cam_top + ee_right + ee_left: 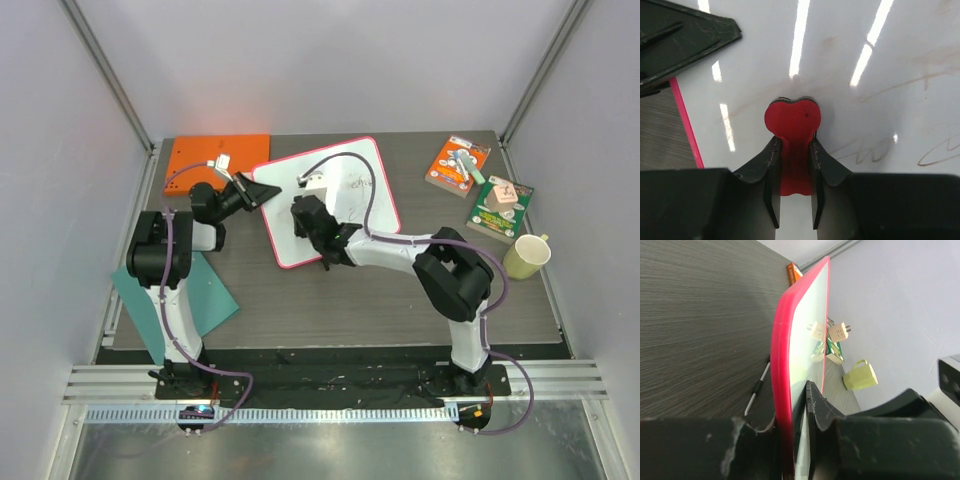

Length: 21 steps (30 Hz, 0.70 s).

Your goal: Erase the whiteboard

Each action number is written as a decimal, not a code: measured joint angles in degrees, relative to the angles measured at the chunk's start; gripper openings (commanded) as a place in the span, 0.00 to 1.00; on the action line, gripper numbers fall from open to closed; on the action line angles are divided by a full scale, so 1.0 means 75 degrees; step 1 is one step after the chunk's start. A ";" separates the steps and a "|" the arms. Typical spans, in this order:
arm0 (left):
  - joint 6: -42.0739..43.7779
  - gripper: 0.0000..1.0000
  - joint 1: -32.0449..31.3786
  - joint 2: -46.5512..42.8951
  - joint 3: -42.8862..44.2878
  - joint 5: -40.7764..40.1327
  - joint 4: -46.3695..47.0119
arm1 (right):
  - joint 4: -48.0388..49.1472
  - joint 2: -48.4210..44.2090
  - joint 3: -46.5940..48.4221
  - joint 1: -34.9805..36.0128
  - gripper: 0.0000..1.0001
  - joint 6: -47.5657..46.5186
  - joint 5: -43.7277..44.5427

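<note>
The whiteboard (350, 190), white with a pink-red rim (782, 365), lies slanted at the table's back centre. My left gripper (255, 193) is shut on its left edge, one finger on each face (787, 410). My right gripper (303, 210) stands over the board's left half, shut on a red heart-shaped eraser (792, 117) whose head rests on the white surface (865, 60). Its fingers (795, 142) clamp the eraser's stem. Faint brown handwriting (860, 150) shows to the right of the eraser. The left gripper's fingers (685, 40) appear at the upper left of the right wrist view.
An orange board (200, 155) lies at the back left and a teal sheet (200, 295) under the left arm. Two small boxes (458, 165) (500, 208) and a yellow-green mug (527, 255) (860, 375) stand at the right. A thin pen (757, 387) lies beside the board's edge.
</note>
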 measured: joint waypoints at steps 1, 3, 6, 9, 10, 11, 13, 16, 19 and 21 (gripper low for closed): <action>0.0009 0.00 -0.0017 0.0000 0.0017 -0.0009 0.0000 | 0.0099 -0.0082 -0.0137 -0.0105 0.01 0.0134 -0.0192; 0.0020 0.00 -0.0032 0.0000 0.0035 -0.0015 -0.0003 | 0.0248 -0.0329 -0.0498 -0.0411 0.01 0.0420 -0.0513; 0.0026 0.00 -0.0032 0.0000 0.0035 -0.0020 -0.0006 | 0.0309 -0.0676 -0.0947 -0.1000 0.01 0.0868 -0.0749; 0.0047 0.00 -0.0041 0.0000 0.0035 -0.0029 -0.0003 | 0.0341 -0.0930 -0.1271 -0.1644 0.01 0.1294 -0.0816; 0.0047 0.00 -0.0044 0.0000 0.0035 -0.0035 -0.0003 | 0.0379 -0.0962 -0.1326 -0.1781 0.01 0.1384 -0.0825; 0.0047 0.00 -0.0055 0.0000 0.0035 -0.0052 0.0000 | 0.0420 -0.0970 -0.1352 -0.1859 0.01 0.1454 -0.0836; 0.0047 0.00 -0.0061 0.0000 0.0038 -0.0073 -0.0006 | 0.0396 -0.0941 -0.1300 -0.1818 0.01 0.1463 -0.0778; 0.0047 0.00 -0.0044 0.0000 0.0038 -0.0067 -0.0041 | 0.0187 -0.0761 -0.1023 -0.1518 0.01 0.1169 -0.0245; 0.0044 0.00 -0.0009 0.0000 0.0038 -0.0044 -0.0093 | -0.0119 -0.0495 -0.0609 -0.1137 0.01 0.0676 0.0513; 0.0044 0.00 -0.0009 0.0000 0.0038 -0.0038 -0.0102 | -0.0181 -0.0347 -0.0385 -0.0848 0.01 0.0484 0.0688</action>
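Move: The right hand already holds the red eraser on the leaning whiteboard. The remaining writing lies about 14 cm to its right and 5 cm farther out, slightly higher. Loose loops lie about 16 cm right, level in reach and a little lower. The left gripper, clamped on the board's left edge, is some 7 cm left and 3 cm farther out. From the left hand the writing is roughly 21 cm right and 2 cm ahead. Keeping the eraser on the board face, the right hand sweeps right and a little forward, parallel to the board's bottom edge, about 11 cm out at a steady height. It then reverses and comes back left some 3 or 4 cm. The wrist turns about 15 degrees clockwise, rolling on the way out and unrolling on the return. The left hand stays put, still gripping the edge. ##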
